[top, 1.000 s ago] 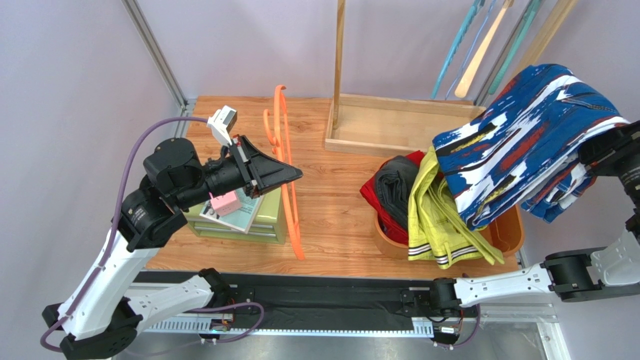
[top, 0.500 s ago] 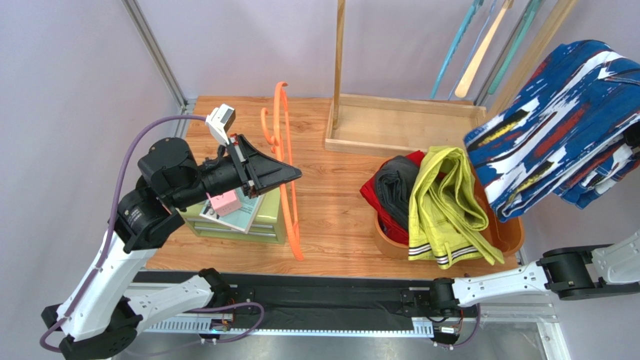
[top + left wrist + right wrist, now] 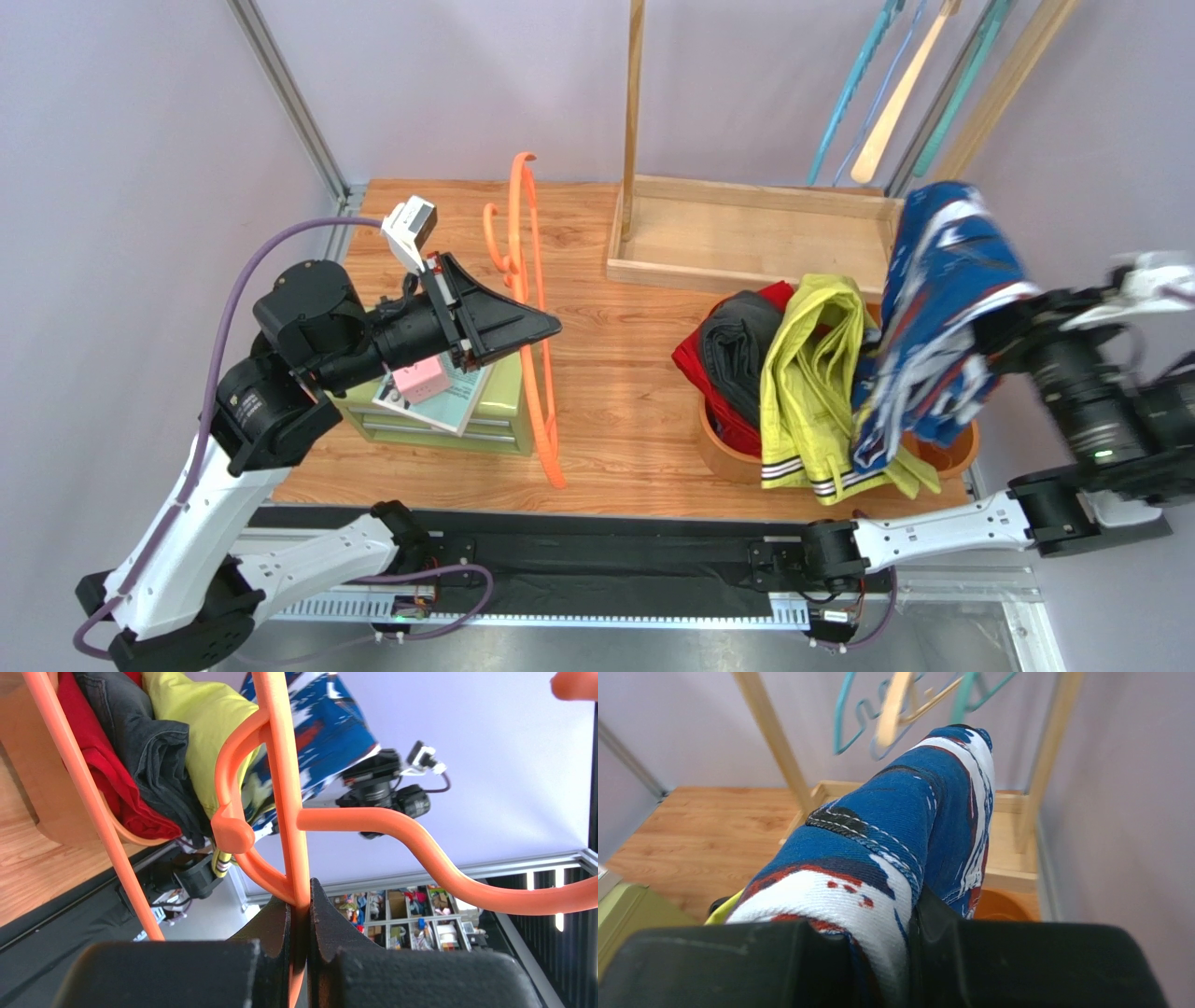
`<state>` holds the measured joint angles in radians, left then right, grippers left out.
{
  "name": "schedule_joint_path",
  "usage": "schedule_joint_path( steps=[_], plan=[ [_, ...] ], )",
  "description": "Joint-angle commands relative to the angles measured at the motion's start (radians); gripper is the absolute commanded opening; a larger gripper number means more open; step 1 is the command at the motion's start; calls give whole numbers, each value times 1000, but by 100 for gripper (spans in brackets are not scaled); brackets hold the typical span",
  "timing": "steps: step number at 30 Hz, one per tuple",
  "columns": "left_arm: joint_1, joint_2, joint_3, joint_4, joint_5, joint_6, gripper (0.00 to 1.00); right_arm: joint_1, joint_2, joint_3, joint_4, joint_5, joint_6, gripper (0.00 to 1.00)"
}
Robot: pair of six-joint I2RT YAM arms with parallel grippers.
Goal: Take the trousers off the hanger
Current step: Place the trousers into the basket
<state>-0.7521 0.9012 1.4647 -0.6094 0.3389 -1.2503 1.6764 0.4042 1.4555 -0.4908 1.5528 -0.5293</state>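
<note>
My left gripper [image 3: 540,325] is shut on the bare orange hanger [image 3: 529,280], holding it upright over the table's left half; its jaws clamp the hanger's bar [image 3: 281,777] in the left wrist view, gripper [image 3: 307,910]. My right gripper [image 3: 1003,329] is shut on the navy blue, white-patterned trousers [image 3: 929,322], which dangle over the right side of the brown basket [image 3: 958,451]. In the right wrist view the cloth [image 3: 899,826] bulges out from between the jaws of that gripper [image 3: 899,952]. Yellow-green trousers [image 3: 821,378], black ones [image 3: 737,350] and red ones [image 3: 697,367] lie heaped in the basket.
A green box [image 3: 491,420] with a book and a pink item on it stands under my left arm. A wooden stand's base tray [image 3: 758,231] and post [image 3: 634,98] are at the back, with teal and wooden hangers [image 3: 898,84] hanging behind.
My right arm has swung down and in from the far right, bringing the blue trousers from high up to hang over the basket. The left arm and hanger have barely moved.
</note>
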Motion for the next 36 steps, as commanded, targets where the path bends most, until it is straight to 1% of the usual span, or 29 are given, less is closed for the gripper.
schedule_joint_path(
  steps=[1,2,4,5,8,11,14,15,16,17,19,20,21,22,23,24,26,28,29,31,32,34,36],
  plan=[
    [0,-13,-7,43,20,8,0,104,-80,-312,-88,161,521,1],
    [0,-18,-7,42,20,9,0,120,-94,-349,-88,161,655,1],
    [0,-21,-10,37,20,9,0,164,-107,-443,-89,167,744,2],
    [0,-25,-13,37,18,8,0,177,-104,-464,-88,174,787,2],
    [0,-34,-21,36,18,6,0,190,-88,-509,-84,162,810,6],
    [0,-47,-32,37,15,5,0,189,-82,-530,-83,144,818,5],
    [0,-56,-43,43,18,-4,0,187,-6,-523,-83,167,792,5],
    [0,-59,-44,46,18,-8,0,183,42,-520,-81,173,784,6],
    [0,-62,-43,46,22,-8,0,171,57,-518,-81,161,787,6],
    [0,-64,-41,46,19,-8,0,126,73,-517,-81,144,789,6],
    [0,-70,-40,46,17,-8,0,54,131,-506,-83,45,772,8],
    [0,-71,-40,46,15,-8,0,-78,201,-500,-84,-111,760,9],
    [0,-74,-41,45,14,-8,0,-166,250,-444,-132,-223,781,9],
    [0,-79,-41,43,15,-8,0,-270,307,-402,-304,-326,910,9],
    [0,-84,-40,40,11,-8,0,-467,415,-364,-360,-470,939,7],
    [0,-87,-40,39,8,-6,0,-542,456,-313,-397,-511,951,5],
    [0,-100,-41,30,-4,-11,0,-666,499,-296,-385,-577,898,3],
    [0,-116,-43,14,-9,-9,0,-707,493,-291,-358,-579,847,3],
    [0,-120,-41,11,-12,-8,0,-762,477,-291,-358,-594,838,3],
    [0,-128,-44,2,-17,-6,0,-834,450,-308,-365,-643,832,4],
    [0,-130,-46,3,-18,-6,0,-907,427,-317,-370,-713,824,4],
    [0,-136,-55,7,-21,-9,0,-978,412,-342,-422,-804,828,8],
    [0,-133,-58,11,-17,-9,0,-983,401,-354,-475,-930,877,14]
  ],
)
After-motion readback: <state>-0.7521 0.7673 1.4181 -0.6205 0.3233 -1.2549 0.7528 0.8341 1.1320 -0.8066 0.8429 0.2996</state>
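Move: The right hand already pinches the blue patterned trousers; the basket's middle lies about 7 cm ahead, 5 cm left and 37 cm below it. In the basket, the yellow trousers lie some 6 cm ahead and 10 cm left, the grey ones about 8 cm ahead and 18 cm left, both some 31 cm below. From the left hand, still holding the orange hanger, the basket is about 13 cm ahead, 36 cm right and 39 cm below. Right hand swings trousers left and down some 15 cm, then forward over the basket; left hand edges back-left. ##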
